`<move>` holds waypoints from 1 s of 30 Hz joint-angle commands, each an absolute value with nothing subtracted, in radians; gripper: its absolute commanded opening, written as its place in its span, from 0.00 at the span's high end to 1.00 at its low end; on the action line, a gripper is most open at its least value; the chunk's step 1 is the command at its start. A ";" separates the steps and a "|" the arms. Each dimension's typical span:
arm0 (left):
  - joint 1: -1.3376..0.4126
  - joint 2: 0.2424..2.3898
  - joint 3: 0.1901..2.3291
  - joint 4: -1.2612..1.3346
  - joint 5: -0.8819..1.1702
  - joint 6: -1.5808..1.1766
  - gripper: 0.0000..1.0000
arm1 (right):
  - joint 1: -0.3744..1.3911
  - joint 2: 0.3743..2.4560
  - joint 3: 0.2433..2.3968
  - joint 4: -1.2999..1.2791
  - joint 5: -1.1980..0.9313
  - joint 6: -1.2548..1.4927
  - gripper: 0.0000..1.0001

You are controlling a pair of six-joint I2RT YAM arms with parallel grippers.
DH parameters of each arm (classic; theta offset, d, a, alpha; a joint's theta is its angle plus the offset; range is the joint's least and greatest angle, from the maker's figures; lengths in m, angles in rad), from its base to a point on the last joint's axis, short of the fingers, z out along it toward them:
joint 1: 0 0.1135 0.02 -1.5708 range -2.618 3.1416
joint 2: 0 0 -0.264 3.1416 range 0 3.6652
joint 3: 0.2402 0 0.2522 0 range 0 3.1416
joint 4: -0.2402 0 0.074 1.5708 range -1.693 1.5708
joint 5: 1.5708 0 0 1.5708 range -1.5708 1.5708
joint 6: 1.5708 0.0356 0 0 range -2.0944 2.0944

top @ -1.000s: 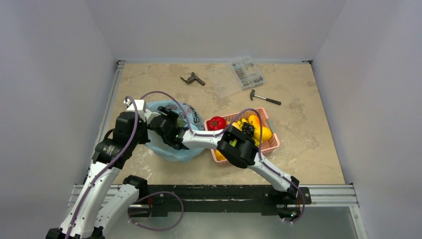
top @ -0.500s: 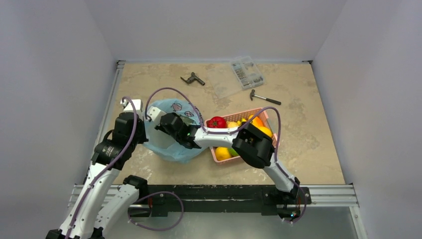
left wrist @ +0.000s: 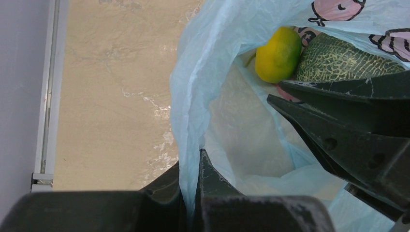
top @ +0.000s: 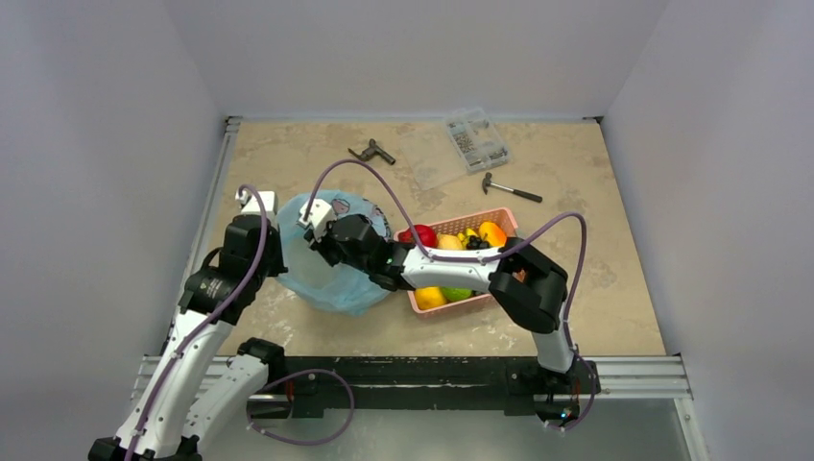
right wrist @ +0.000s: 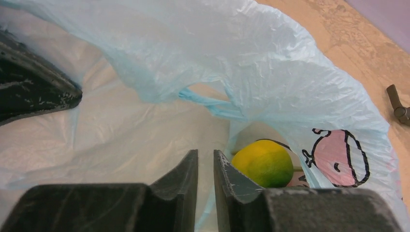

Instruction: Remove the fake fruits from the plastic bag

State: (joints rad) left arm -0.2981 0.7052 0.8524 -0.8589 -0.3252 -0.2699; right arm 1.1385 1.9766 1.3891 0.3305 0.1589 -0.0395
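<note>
The pale blue plastic bag lies left of centre, its mouth held up. My left gripper is shut on the bag's rim. Inside lie the netted grey-green melon and a yellow-green fruit. My right gripper reaches into the bag, its jaws shut to a thin slit with nothing between them; the yellow-green fruit sits just right of its fingertip. From above, the right gripper covers the bag's mouth. The red tomato-like fruit rests at the pink basket's far left corner.
The pink slatted basket with several fruits stands right of the bag, under my right forearm. Farther back lie a hammer, a clear parts box and a dark tool. Walls close in on three sides.
My right gripper has gone from wide open to shut and risen, while its elbow swung right over the basket. The left gripper kept its hold on the rim.
</note>
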 commanded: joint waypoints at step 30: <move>-0.316 0.703 0.855 -0.830 -0.296 -0.259 1.00 | 1.133 2.488 1.987 0.021 0.657 -0.496 0.04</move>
State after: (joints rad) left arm -0.3103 0.7128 0.8524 -0.8581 -0.2993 -0.2687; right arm 1.1381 2.4794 1.9434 0.0414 0.6197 -0.4728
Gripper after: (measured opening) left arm 0.004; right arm 0.984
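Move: The yellow-green fruit in the bag lies about 13 cm ahead of the right hand, 1 cm to its left and 12 cm below. The melon is roughly 8 cm to the right of that fruit and 3 cm nearer the base. For the left hand, which holds the bag's rim, the yellow-green fruit is some 14 cm ahead, 10 cm to the right and 14 cm below. Right hand dives about 10 cm both forward and down into the bag, opening wide astride the yellow-green fruit. ##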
